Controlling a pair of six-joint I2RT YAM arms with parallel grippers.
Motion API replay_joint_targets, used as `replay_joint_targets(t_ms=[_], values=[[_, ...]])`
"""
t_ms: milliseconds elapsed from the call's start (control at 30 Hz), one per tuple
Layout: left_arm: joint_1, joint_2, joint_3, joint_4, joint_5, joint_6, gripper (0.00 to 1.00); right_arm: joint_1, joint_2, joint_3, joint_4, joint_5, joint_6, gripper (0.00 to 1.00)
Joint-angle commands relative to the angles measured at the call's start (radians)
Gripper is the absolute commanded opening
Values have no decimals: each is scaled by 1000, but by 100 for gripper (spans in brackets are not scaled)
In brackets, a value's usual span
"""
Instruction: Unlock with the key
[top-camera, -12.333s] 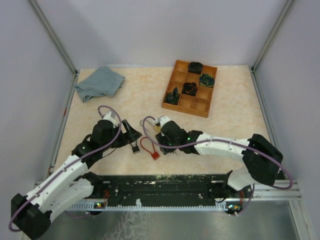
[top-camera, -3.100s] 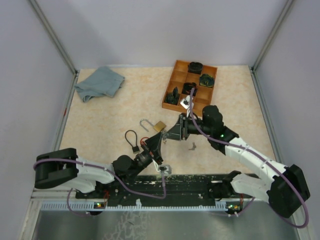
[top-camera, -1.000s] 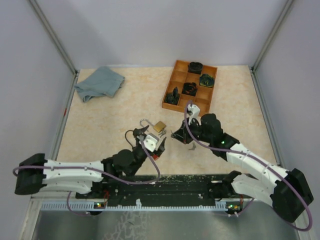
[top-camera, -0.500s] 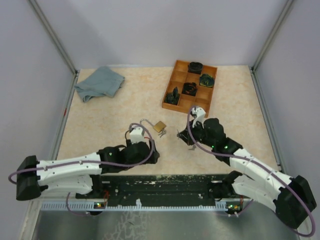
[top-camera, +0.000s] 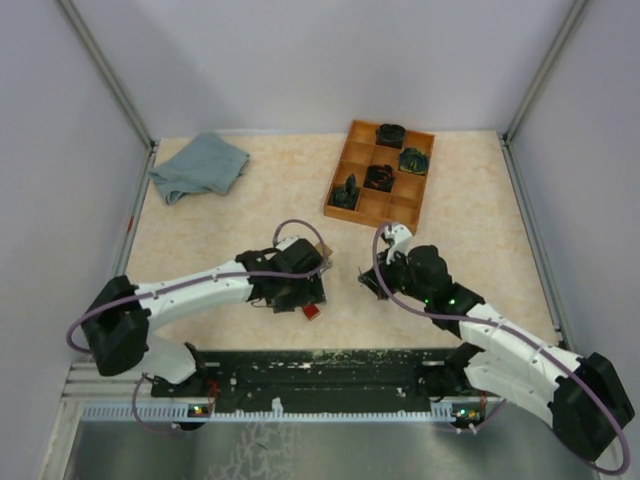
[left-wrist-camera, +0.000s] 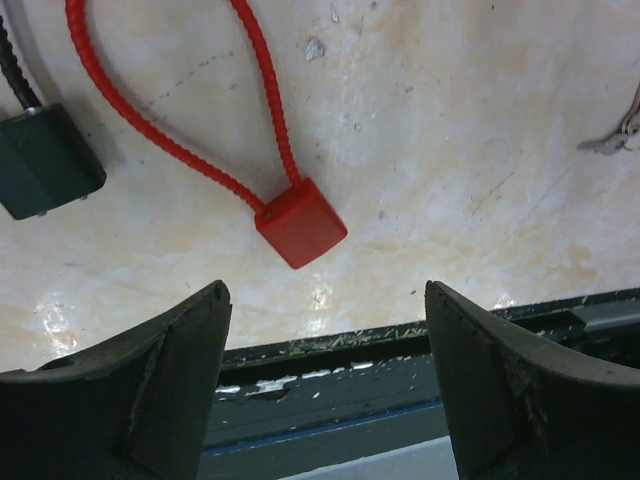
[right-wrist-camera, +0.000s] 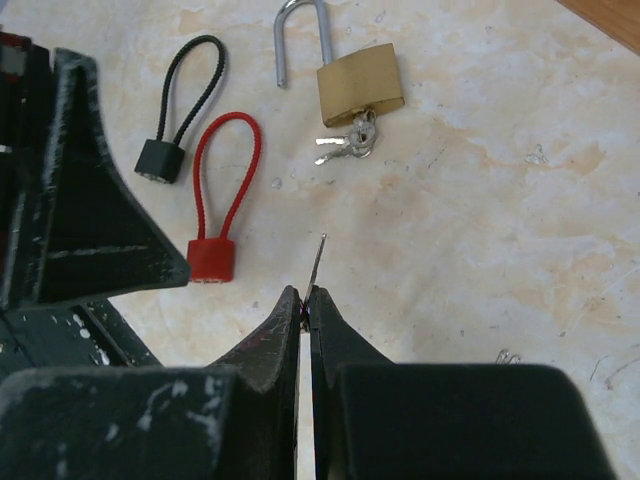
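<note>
The right wrist view shows my right gripper (right-wrist-camera: 305, 292) shut on a thin silver key (right-wrist-camera: 318, 258), whose blade sticks out toward the brass padlock (right-wrist-camera: 360, 84). The padlock lies flat with one leg of its shackle free of the body. A small bunch of keys (right-wrist-camera: 345, 143) hangs at its keyhole. From above, my left arm covers most of the padlock (top-camera: 322, 247). My left gripper (left-wrist-camera: 325, 300) is open and empty, hovering over a red cable lock (left-wrist-camera: 300, 222) and pointing at the table's near edge. My right gripper (top-camera: 367, 278) is just right of the left gripper (top-camera: 300, 290).
A black cable lock (right-wrist-camera: 165, 155) lies next to the red one (right-wrist-camera: 212, 258). A wooden compartment tray (top-camera: 395, 210) with dark parts stands at the back right. A grey cloth (top-camera: 200, 165) lies at the back left. The black base rail (left-wrist-camera: 400, 380) runs along the near edge.
My left arm has swung further over the cable locks, hiding most of the padlock from above, and its jaws have narrowed slightly. The right gripper has moved up and sideways and now holds the key.
</note>
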Motion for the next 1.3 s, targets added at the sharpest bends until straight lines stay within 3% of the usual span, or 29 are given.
replay_joint_targets(t_ms=[0,233,367,767,933,1267], values=[[21,114,107,-145,11,-44,84,0,-53,-11,64,20,-34,0],[56,239,145,-113,103,-58,77,0,-102,-42,70,23,-47,0],[70,305,175,-116,129,-57,67,0,-105,-50,83,5,-47,0],[120,383,204,-183,147,-102,57,1,-98,-56,93,-17,-50,0],[121,443,240,-228,191,-94,45,0,-87,-57,100,-30,-49,0],[152,308,210,-181,184,-91,22,7,-85,-54,142,-88,-12,0]])
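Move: My left hand hangs open over the red padlock: its body lies about 6 cm below and 1 cm ahead, neither left nor right. The black padlock's body sits some 9 cm to my left and 4 cm ahead, the brass padlock about 14 cm ahead and 2 cm right, its keys roughly 11 cm ahead and 3 cm right. From my right hand the red padlock is about 12 cm left, 7 cm back and 11 cm below. I sink my left hand almost straight down onto the red padlock, close to 6 cm, quickly at first and then easing off, while the wrist tips some 25 degrees so the fingers point nearly plumb down. On the way I narrow the fingers from wide open, and at the bottom I pinch the padlock's body between the tips, the squeeze building as they stop on it. ##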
